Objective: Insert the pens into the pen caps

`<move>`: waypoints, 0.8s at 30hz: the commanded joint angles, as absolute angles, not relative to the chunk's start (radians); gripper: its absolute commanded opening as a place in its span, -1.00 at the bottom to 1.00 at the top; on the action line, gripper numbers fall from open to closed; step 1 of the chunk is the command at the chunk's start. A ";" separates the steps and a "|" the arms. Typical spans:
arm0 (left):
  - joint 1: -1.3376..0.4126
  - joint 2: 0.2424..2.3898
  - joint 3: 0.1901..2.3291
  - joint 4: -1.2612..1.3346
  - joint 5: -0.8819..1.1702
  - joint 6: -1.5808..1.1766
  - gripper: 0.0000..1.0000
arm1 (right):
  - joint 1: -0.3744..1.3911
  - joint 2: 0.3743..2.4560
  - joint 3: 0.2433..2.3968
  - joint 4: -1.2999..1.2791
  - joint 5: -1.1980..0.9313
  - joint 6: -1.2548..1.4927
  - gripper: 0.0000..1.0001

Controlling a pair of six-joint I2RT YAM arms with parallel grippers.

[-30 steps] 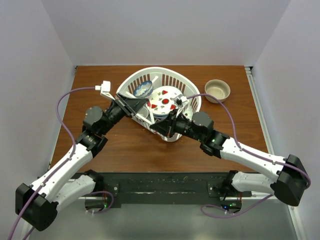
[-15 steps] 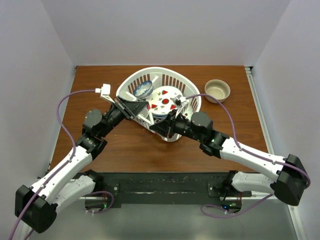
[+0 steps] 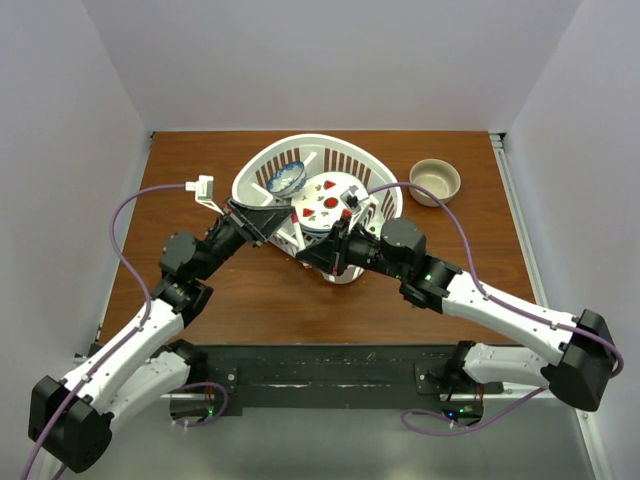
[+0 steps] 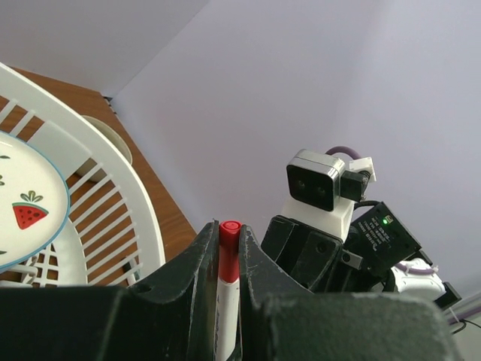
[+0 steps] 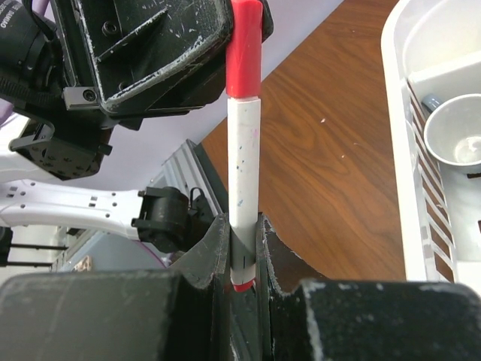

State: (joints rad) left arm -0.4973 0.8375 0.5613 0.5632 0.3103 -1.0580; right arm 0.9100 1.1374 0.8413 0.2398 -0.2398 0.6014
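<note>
One white-barrelled pen [image 5: 244, 165] with a red pen cap [image 5: 244, 53] on its far end spans the gap between my two grippers, above the near rim of the white basket [image 3: 380, 165]. My left gripper [image 4: 229, 229] is shut on the red cap [image 4: 229, 252], and the white barrel [image 4: 225, 316] runs back between its fingers. My right gripper [image 5: 242, 226] is shut on the barrel's rear end, where a red end plug shows. In the top view the left gripper [image 3: 283, 222] and right gripper [image 3: 306, 250] are slightly apart. Other pens and caps are out of view.
The basket holds a strawberry-print plate [image 3: 325, 205], a blue bowl [image 3: 285, 180] and a small white cup [image 5: 458, 139]. A beige bowl [image 3: 435, 182] stands on the wooden table to the right of the basket. Purple cables loop above both arms.
The left arm has drawn its wrist and elbow back to the left and down, while the right arm rose slightly. Both grippers stay shut on the same pen.
</note>
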 commanded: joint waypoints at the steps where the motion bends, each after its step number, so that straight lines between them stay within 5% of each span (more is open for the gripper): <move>1: -0.509 0.830 0.570 0.571 0.445 -1.075 -0.74 | 0.900 1.098 0.904 0.333 -0.244 0.563 -1.00; 11: -0.509 0.828 0.701 0.497 0.422 -1.031 -0.02 | 0.902 1.063 0.900 0.334 -0.299 0.568 -1.00; 24: -0.508 0.851 0.735 0.535 0.433 -1.008 0.13 | 0.903 1.066 0.902 0.345 -0.357 0.587 -1.00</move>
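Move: The red cap sits right between the left hand's fingers, on the upper end of a white pen. The right hand grips the pen's lower end. From the right hand the cap is about 6 cm ahead, 2 cm left and 7 cm above. From the left hand the plates in the basket lie some 24 cm ahead, 10 cm right and 27 cm below; the white cup is about 19 cm ahead, 4 cm left and 28 cm below. Up and slightly back, both hands travel nearly together, rising about 4 cm, while the left fingers open wide from their pinch on the red cap and end spread on either side of it. The right hand keeps its grip on the pen's lower end, its fingertips tilting up some 5 degrees. ##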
